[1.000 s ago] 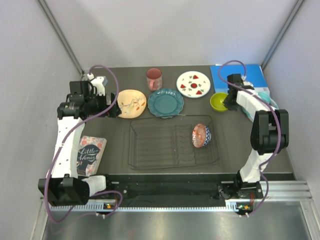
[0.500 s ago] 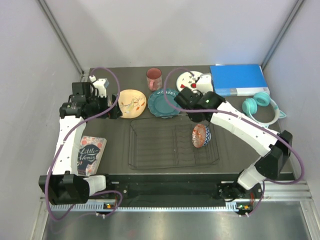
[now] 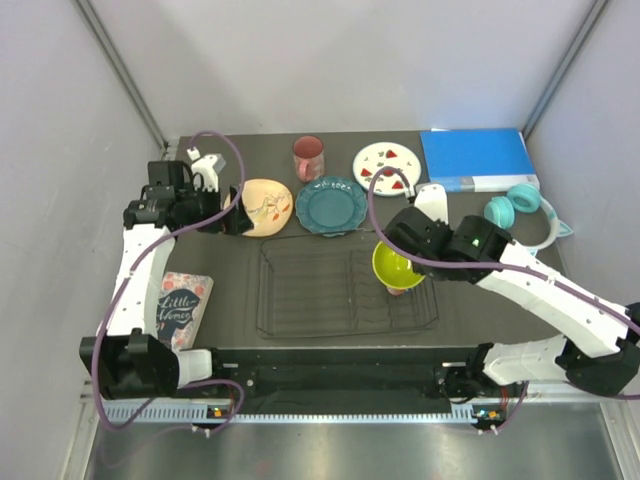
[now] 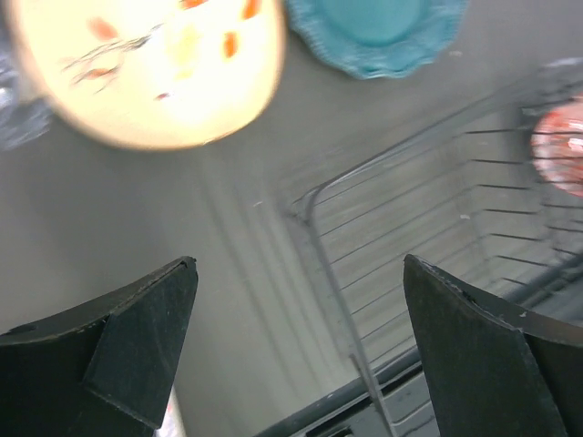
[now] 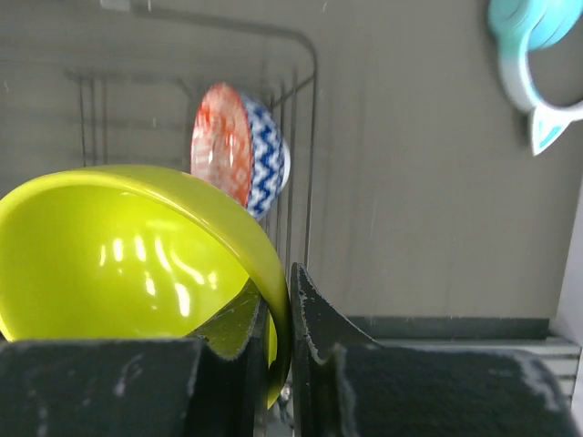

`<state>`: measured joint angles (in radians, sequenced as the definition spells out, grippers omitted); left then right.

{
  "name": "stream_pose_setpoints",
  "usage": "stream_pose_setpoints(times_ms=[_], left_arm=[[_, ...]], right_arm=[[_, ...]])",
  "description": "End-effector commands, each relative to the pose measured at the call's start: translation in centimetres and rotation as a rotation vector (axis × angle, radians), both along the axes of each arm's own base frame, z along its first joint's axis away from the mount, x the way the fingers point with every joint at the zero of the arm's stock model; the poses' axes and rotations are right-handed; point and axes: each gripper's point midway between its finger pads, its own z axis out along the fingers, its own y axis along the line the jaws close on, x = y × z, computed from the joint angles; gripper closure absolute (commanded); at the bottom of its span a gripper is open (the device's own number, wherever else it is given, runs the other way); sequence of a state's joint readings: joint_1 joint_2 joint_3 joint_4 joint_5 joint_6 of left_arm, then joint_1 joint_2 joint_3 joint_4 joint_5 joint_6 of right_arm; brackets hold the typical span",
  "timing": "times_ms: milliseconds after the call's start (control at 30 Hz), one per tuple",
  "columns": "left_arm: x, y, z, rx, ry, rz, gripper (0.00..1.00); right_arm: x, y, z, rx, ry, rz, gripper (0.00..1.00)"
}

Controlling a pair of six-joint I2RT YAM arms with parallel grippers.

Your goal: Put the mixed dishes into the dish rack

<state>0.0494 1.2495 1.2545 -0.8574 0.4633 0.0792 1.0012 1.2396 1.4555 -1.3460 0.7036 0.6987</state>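
Note:
My right gripper (image 3: 411,258) (image 5: 281,282) is shut on the rim of the lime-green bowl (image 3: 391,265) (image 5: 118,255), one finger inside and one outside. It holds the bowl over the right end of the dish rack (image 3: 300,285) (image 5: 311,137). The pink patterned bowl (image 5: 239,150) stands on edge in the rack just beyond and is mostly hidden from above. My left gripper (image 3: 236,222) (image 4: 299,264) hangs open and empty by the cream-yellow floral plate (image 3: 268,205) (image 4: 155,64). The teal scalloped plate (image 3: 331,205) (image 4: 378,32), the white plate with red marks (image 3: 386,168) and the pink-red mug (image 3: 308,157) lie behind the rack.
A blue binder (image 3: 478,158) lies at the back right, with teal cat-ear headphones (image 3: 525,212) (image 5: 533,55) just in front of it. A book (image 3: 180,305) lies at the near left under my left arm. Grey walls close in both sides.
My right arm has carried the lime-green bowl from the back right, beside the binder, across to the rack's right end. The left gripper has edged toward the cream-yellow plate.

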Motion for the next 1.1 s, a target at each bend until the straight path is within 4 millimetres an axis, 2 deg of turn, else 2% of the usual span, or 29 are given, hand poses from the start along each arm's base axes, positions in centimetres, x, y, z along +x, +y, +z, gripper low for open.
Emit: stream_pose_setpoints(times_ms=[0, 67, 100, 133, 167, 200, 300, 400, 667, 833, 933, 967, 1067], left_arm=[[2.0, -4.1, 2.3, -0.15, -0.12, -0.215, 0.01], [1.9, -6.7, 2.4, -0.163, -0.13, -0.32, 0.01], [2.6, -7.4, 1.7, -0.138, -0.13, -0.357, 0.01], [2.4, -9.1, 1.3, -0.128, -0.126, -0.414, 0.01], [2.5, -9.8, 0.8, -0.118, -0.117, -0.445, 0.01], [3.1, -10.4, -0.3, -0.094, -0.102, -0.477, 0.01], [2.5, -12.9, -3.0, -0.044, -0.03, -0.589, 0.02], [2.6, -13.3, -5.0, -0.027, 0.015, -0.602, 0.05], [3.9, -12.0, -9.0, 0.112, -0.005, -0.606, 0.08], [4.6, -11.8, -10.5, 0.142, 0.004, -0.602, 0.11], [5.0, -11.5, -11.4, 0.166, 0.018, -0.592, 0.28], [5.0, -11.3, -11.7, 0.173, 0.022, -0.59, 0.46], [4.9, -10.4, -12.5, 0.219, 0.062, -0.572, 0.72]], right_arm=[[-3.8, -1.2, -2.5, -0.031, 0.184, 0.078, 1.0], [-4.4, -1.5, -3.2, -0.037, 0.208, 0.086, 1.0], [-4.6, -1.6, -3.4, -0.036, 0.217, 0.089, 1.0], [-4.8, -1.7, -3.8, -0.04, 0.229, 0.09, 1.0], [-5.1, -1.9, -3.9, -0.032, 0.232, 0.09, 1.0], [-5.2, -1.9, -3.9, -0.023, 0.234, 0.092, 1.0], [-5.4, -2.0, -3.8, -0.009, 0.234, 0.087, 1.0], [-5.4, -1.9, -3.8, -0.008, 0.237, 0.093, 1.0], [-5.6, -2.0, -4.0, 0.001, 0.25, 0.093, 1.0], [-5.3, -1.5, -3.3, 0.014, 0.24, 0.097, 1.0], [-5.3, -1.7, -3.4, 0.007, 0.239, 0.099, 1.0], [-5.3, -1.7, -3.4, 0.01, 0.24, 0.099, 1.0], [-5.6, -1.9, -3.8, 0.004, 0.249, 0.096, 1.0]])
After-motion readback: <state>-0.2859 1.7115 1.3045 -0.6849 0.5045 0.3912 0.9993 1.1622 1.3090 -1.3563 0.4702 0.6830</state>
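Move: The rack's far rim, where the left fingers will close, lies roughly 12 cm right, 4 cm ahead and 12 cm below the left hand; the cream plate is about 12 cm ahead and 5 cm right, the teal plate 12 cm ahead and 21 cm right. The right hand already holds the green bowl; its rack spot is some 3 cm back, straight below by 18 cm, with the patterned bowl about 4 cm ahead, 1 cm right and 17 cm below. Left swings 12 cm right and down, half-closing around the rack rim; right lowers its bowl, backing 5 cm. ##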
